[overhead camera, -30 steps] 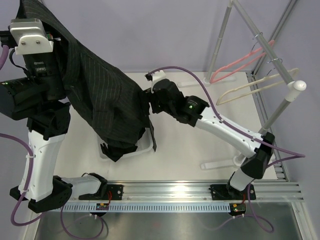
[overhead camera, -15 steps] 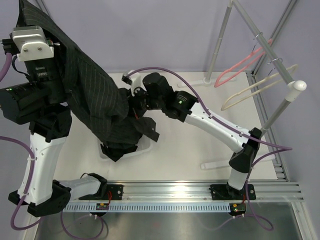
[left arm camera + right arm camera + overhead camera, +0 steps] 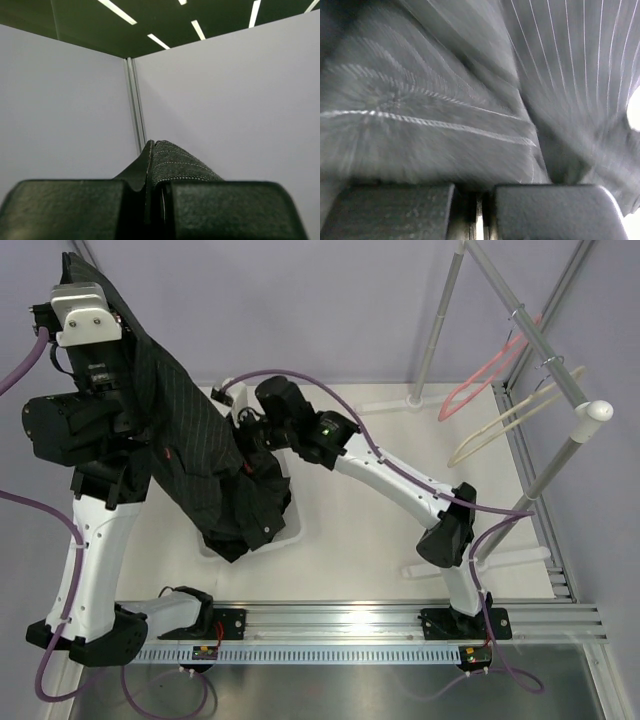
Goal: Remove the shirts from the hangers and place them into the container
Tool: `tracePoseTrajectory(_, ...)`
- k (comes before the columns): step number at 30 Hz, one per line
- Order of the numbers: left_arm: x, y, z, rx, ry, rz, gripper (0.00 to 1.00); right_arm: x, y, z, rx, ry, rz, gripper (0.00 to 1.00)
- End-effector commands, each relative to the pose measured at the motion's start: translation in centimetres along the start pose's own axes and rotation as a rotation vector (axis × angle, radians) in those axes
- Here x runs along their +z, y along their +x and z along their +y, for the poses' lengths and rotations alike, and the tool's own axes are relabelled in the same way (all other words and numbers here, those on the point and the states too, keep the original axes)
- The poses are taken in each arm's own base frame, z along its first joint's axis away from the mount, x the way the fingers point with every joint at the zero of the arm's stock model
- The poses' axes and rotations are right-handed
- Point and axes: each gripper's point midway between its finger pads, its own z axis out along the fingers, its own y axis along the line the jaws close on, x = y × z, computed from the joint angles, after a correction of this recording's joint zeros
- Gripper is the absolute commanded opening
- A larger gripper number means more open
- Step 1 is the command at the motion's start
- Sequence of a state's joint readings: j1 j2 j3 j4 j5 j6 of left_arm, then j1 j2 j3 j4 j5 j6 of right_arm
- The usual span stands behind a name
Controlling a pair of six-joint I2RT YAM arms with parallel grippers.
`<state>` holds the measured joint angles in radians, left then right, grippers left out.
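Observation:
The pinstriped charcoal shirt (image 3: 190,450) hangs from my left gripper (image 3: 72,268), which is raised high at the back left. That gripper (image 3: 155,182) is shut on a fold of the shirt (image 3: 175,162). The cloth drapes down into the white container (image 3: 288,538), where dark fabric is heaped. My right gripper (image 3: 252,435) pushes into the shirt's middle from the right. Its jaws (image 3: 477,187) are shut, with striped cloth (image 3: 445,100) pressed against the tips and none seen between them. The pink hanger (image 3: 480,375) and the cream hanger (image 3: 510,420) hang bare on the rack.
The grey rack pole (image 3: 560,380) slants across the right side, ending in a white cap (image 3: 598,410). Its white foot (image 3: 440,565) lies on the table near the right arm's base. A metal rail (image 3: 400,620) runs along the near edge.
My right arm has swung left into the hanging shirt, and its jaws have gone from open to shut. The left arm has shifted slightly with the shirt, which now drapes lower into the container.

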<state>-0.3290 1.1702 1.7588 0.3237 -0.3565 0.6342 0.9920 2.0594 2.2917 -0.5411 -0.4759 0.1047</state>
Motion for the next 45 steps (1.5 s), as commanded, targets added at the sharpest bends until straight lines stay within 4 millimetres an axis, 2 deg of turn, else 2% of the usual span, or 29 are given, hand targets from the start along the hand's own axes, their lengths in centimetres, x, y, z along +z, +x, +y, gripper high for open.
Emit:
tracePoseTrajectory(1, -0.3, -0.1, 0.6, -0.070, -0.015, -0.013, 0.00, 0.4, 3.7, -2.6, 0.062, 0.073, 0.047, 0.00)
tracePoseTrajectory(3, -0.4, 1.3, -0.1, -0.075, 0.000, 0.019, 0.00, 0.8, 5.4, -3.1, 0.099, 0.084, 0.081, 0.00)
tracePoseTrajectory(4, -0.3, 2.3, -0.4, -0.093, -0.005, 0.041, 0.00, 1.2, 7.1, -3.5, 0.124, 0.087, 0.117, 0.00)
tracePoseTrajectory(5, -0.4, 3.0, -0.8, -0.098, 0.003, 0.059, 0.00, 1.4, 7.9, -3.7, 0.147, 0.094, 0.133, 0.00)
tracePoseTrajectory(6, -0.7, 4.7, -1.7, -0.097, 0.026, 0.101, 0.00, 1.5, 8.7, -4.0, 0.162, 0.103, 0.144, 0.00)
tracePoseTrajectory(7, -0.8, 5.7, -2.5, -0.124, 0.044, 0.118, 0.00, 1.7, 10.1, -4.5, 0.182, 0.124, 0.162, 0.00)
tracePoseTrajectory(9, -1.4, 7.6, -3.8, -0.144, 0.072, 0.167, 0.00, 1.8, 11.5, -5.1, 0.221, 0.154, 0.179, 0.00)
tracePoseTrajectory(13, -3.3, 11.4, -7.1, -0.251, 0.155, 0.300, 0.00, 1.5, 16.0, -8.2, 0.323, 0.331, 0.244, 0.00)
tracePoseTrajectory(17, -6.0, 13.3, -9.5, -0.371, 0.244, 0.427, 0.00, 1.9, 20.8, -10.6, 0.392, 0.434, 0.347, 0.07)
tracePoseTrajectory(18, -7.4, 14.2, -10.5, -0.412, 0.280, 0.495, 0.00, 1.9, 22.2, -11.5, 0.410, 0.460, 0.374, 0.07)
tracePoseTrajectory(19, -7.6, 13.9, -10.7, -0.454, 0.278, 0.498, 0.00, 2.1, 22.7, -11.7, 0.418, 0.461, 0.382, 0.07)
tracePoseTrajectory(20, -8.6, 14.9, -11.0, -0.469, 0.283, 0.562, 0.00, 2.1, 23.2, -12.0, 0.428, 0.463, 0.389, 0.07)
tracePoseTrajectory(22, -9.9, 15.1, -11.6, -0.553, 0.285, 0.628, 0.00, 1.9, 24.1, -12.9, 0.459, 0.478, 0.400, 0.10)
tracePoseTrajectory(23, -11.2, 16.2, -12.0, -0.562, 0.293, 0.692, 0.00, 1.7, 24.2, -13.1, 0.475, 0.486, 0.401, 0.14)
tracePoseTrajectory(24, -12.1, 16.2, -12.6, -0.617, 0.304, 0.722, 0.00, 1.4, 24.2, -13.0, 0.474, 0.490, 0.396, 0.31)
tracePoseTrajectory(26, -13.5, 16.1, -12.8, -0.651, 0.325, 0.748, 0.00, 0.8, 23.8, -12.7, 0.468, 0.491, 0.376, 0.48)
tracePoseTrajectory(27, -14.8, 16.4, -13.1, -0.677, 0.334, 0.772, 0.00, 0.2, 23.4, -12.5, 0.457, 0.496, 0.356, 0.68)
tracePoseTrajectory(28, -15.3, 16.5, -12.9, -0.679, 0.330, 0.779, 0.00, -0.3, 23.2, -12.4, 0.441, 0.502, 0.353, 0.76)
tracePoseTrajectory(30, -16.4, 17.3, -12.5, -0.667, 0.304, 0.807, 0.00, -1.5, 23.3, -12.4, 0.425, 0.534, 0.358, 0.87)
tracePoseTrajectory(31, -16.6, 17.4, -12.1, -0.659, 0.295, 0.810, 0.00, -2.3, 22.2, -12.2, 0.410, 0.546, 0.336, 0.94)
tracePoseTrajectory(35, -16.9, 17.1, -10.9, -0.609, 0.278, 0.815, 0.00, -4.7, 20.1, -10.8, 0.364, 0.551, 0.280, 0.99)
tracePoseTrajectory(38, -16.6, 17.2, -10.8, -0.588, 0.274, 0.823, 0.00, -5.8, 16.5, -8.5, 0.327, 0.468, 0.214, 0.99)
tracePoseTrajectory(41, -16.5, 17.6, -11.4, -0.589, 0.287, 0.841, 0.00, -6.6, 14.0, -6.4, 0.301, 0.404, 0.183, 0.99)
tracePoseTrajectory(43, -16.9, 18.7, -12.7, -0.595, 0.319, 0.879, 0.00, -7.9, 12.1, -5.4, 0.296, 0.428, 0.157, 1.00)
tracePoseTrajectory(44, -17.2, 19.0, -13.2, -0.600, 0.336, 0.893, 0.00, -8.7, 11.5, -5.3, 0.288, 0.460, 0.149, 1.00)
tracePoseTrajectory(45, -17.6, 19.3, -14.0, -0.613, 0.371, 0.909, 0.00, -10.6, 10.1, -5.1, 0.262, 0.557, 0.118, 1.00)
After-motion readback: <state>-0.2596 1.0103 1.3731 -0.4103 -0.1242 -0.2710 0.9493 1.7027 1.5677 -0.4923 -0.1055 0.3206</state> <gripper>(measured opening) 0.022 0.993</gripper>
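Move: The left hand holds the striped shirt high up: the container it goes to lies about 12 cm to its right, 1 cm ahead and roughly 68 cm below. From the right hand, shut on the same shirt lower down, the container sits some 4 cm ahead, hardly to the left (about 1 cm) and 33 cm below; the black shirt in it lies around 1 cm ahead, 2 cm left and 33 cm below. Right hand draws shirt cloth down about 28 cm, lets go, rises; left, still gripping, sinks likewise towards the container. ##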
